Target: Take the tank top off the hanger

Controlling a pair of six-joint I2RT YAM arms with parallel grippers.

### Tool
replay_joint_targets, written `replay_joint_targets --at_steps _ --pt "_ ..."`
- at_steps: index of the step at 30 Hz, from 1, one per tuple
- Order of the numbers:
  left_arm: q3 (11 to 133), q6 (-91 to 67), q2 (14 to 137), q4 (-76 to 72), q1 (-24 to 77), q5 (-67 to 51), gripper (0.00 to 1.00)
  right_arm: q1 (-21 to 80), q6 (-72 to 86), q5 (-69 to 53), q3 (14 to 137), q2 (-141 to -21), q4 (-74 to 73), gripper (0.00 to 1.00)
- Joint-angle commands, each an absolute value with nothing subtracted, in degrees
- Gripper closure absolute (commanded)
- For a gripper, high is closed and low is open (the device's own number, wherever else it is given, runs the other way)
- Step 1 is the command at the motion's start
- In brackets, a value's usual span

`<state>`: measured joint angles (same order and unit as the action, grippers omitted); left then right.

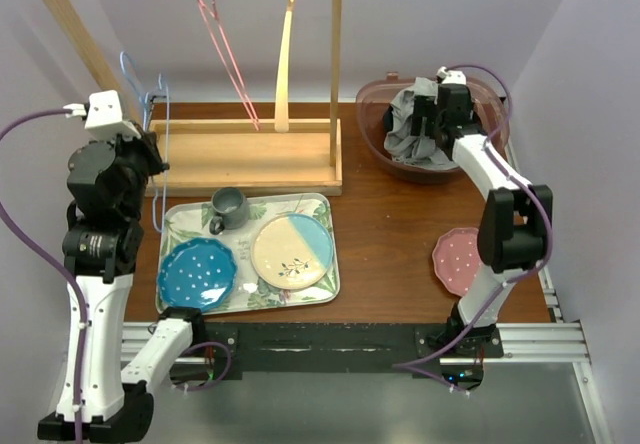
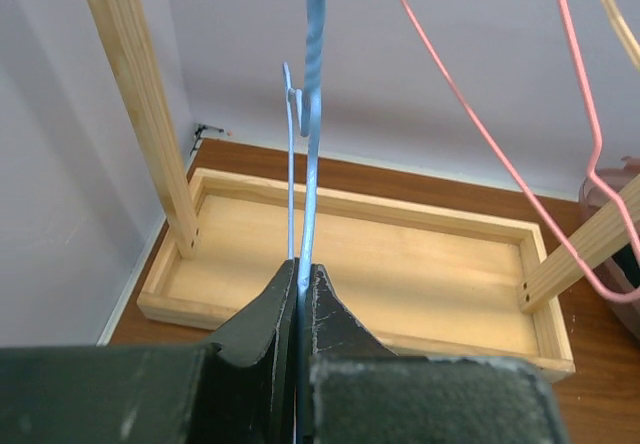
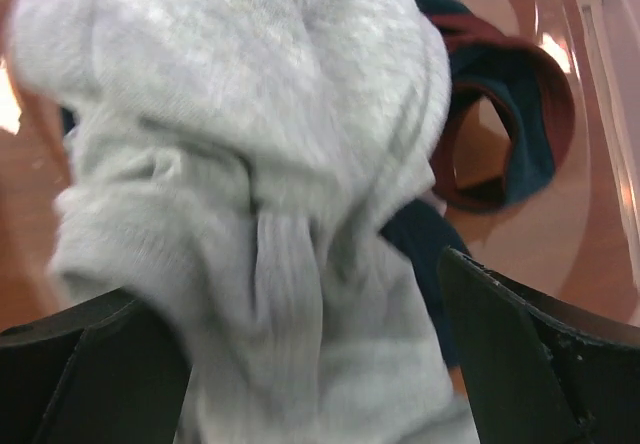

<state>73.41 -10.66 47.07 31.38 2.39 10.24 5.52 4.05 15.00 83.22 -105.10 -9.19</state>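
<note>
A thin blue wire hanger (image 1: 160, 134) (image 2: 312, 114) stands bare beside the rack's left post, with my left gripper (image 1: 150, 132) (image 2: 300, 269) shut on its wire. The grey tank top (image 1: 405, 126) (image 3: 230, 144) lies crumpled in the clear brownish bin (image 1: 372, 99) at the back right, off the hanger. My right gripper (image 1: 432, 124) (image 3: 290, 279) hangs just over it, its jaws wide open with the grey cloth between and below them. A dark teal garment with a maroon trim (image 3: 500, 114) lies under the tank top.
A wooden rack (image 1: 250, 154) stands at the back with a pink wire hanger (image 1: 232, 64) and a wooden hanger (image 1: 285, 64) on its bar. In front lies a floral tray (image 1: 330, 254) with a mug (image 1: 230, 207), a blue plate (image 1: 195, 274) and a yellow-blue plate (image 1: 292, 251). A pink plate (image 1: 455, 259) is at the right.
</note>
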Motion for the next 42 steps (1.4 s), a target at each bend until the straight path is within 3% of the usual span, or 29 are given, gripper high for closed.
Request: replay_joint_targets --at_steps 1,10,17,27,42 --pt "77.8 -9.1 50.7 23.9 2.5 9.9 1.0 5.8 9.8 7.6 75.5 -89.5 -15.9 0.01" --pt "86.6 -5.7 60.1 22.2 2.4 9.8 1.0 8.9 21.2 -6.9 51.8 -58.8 -9.1 0.01" --pt "88.9 -4.9 63.8 12.1 2.3 9.4 1.0 9.2 22.1 -11.6 47.8 -48.5 -10.4 0.01" --pt "94.6 -1.8 72.1 8.8 2.1 12.4 1.0 9.3 22.4 -15.1 44.9 -42.2 -10.6 0.01" --pt "100.9 2.9 80.4 4.2 0.4 12.3 1.0 9.5 20.9 -14.2 46.6 -41.8 -13.7 0.01"
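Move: The left hand holds the blue hanger, bound for the rack's rail, which crosses about 20 cm straight ahead and some 20 cm above it; the pink hanger hangs 18 cm ahead, 14 cm right and 8 cm up, and the left post rises 20 cm ahead and 10 cm left. The right hand, already open, has the grey tank top about 4 cm to its left and 8 cm below, neither ahead nor back, the navy top 2 cm ahead, 4 cm right and 9 cm down. Keeping its pinch on the blue hanger, the left hand carries it forward some 16 cm and up about 9 cm towards the left part of the rail, the climb ending well before the reach does, while the wrist tips up about 10 degrees and its left side rises about as much. Meanwhile the right hand, fingers staying wide open, withdraws quickly from the box, back about 24 cm with some 11 cm of rise and 9 cm to the left, rolling its left side up and turning counter-clockwise, then halts over the bare table in front of the box. ##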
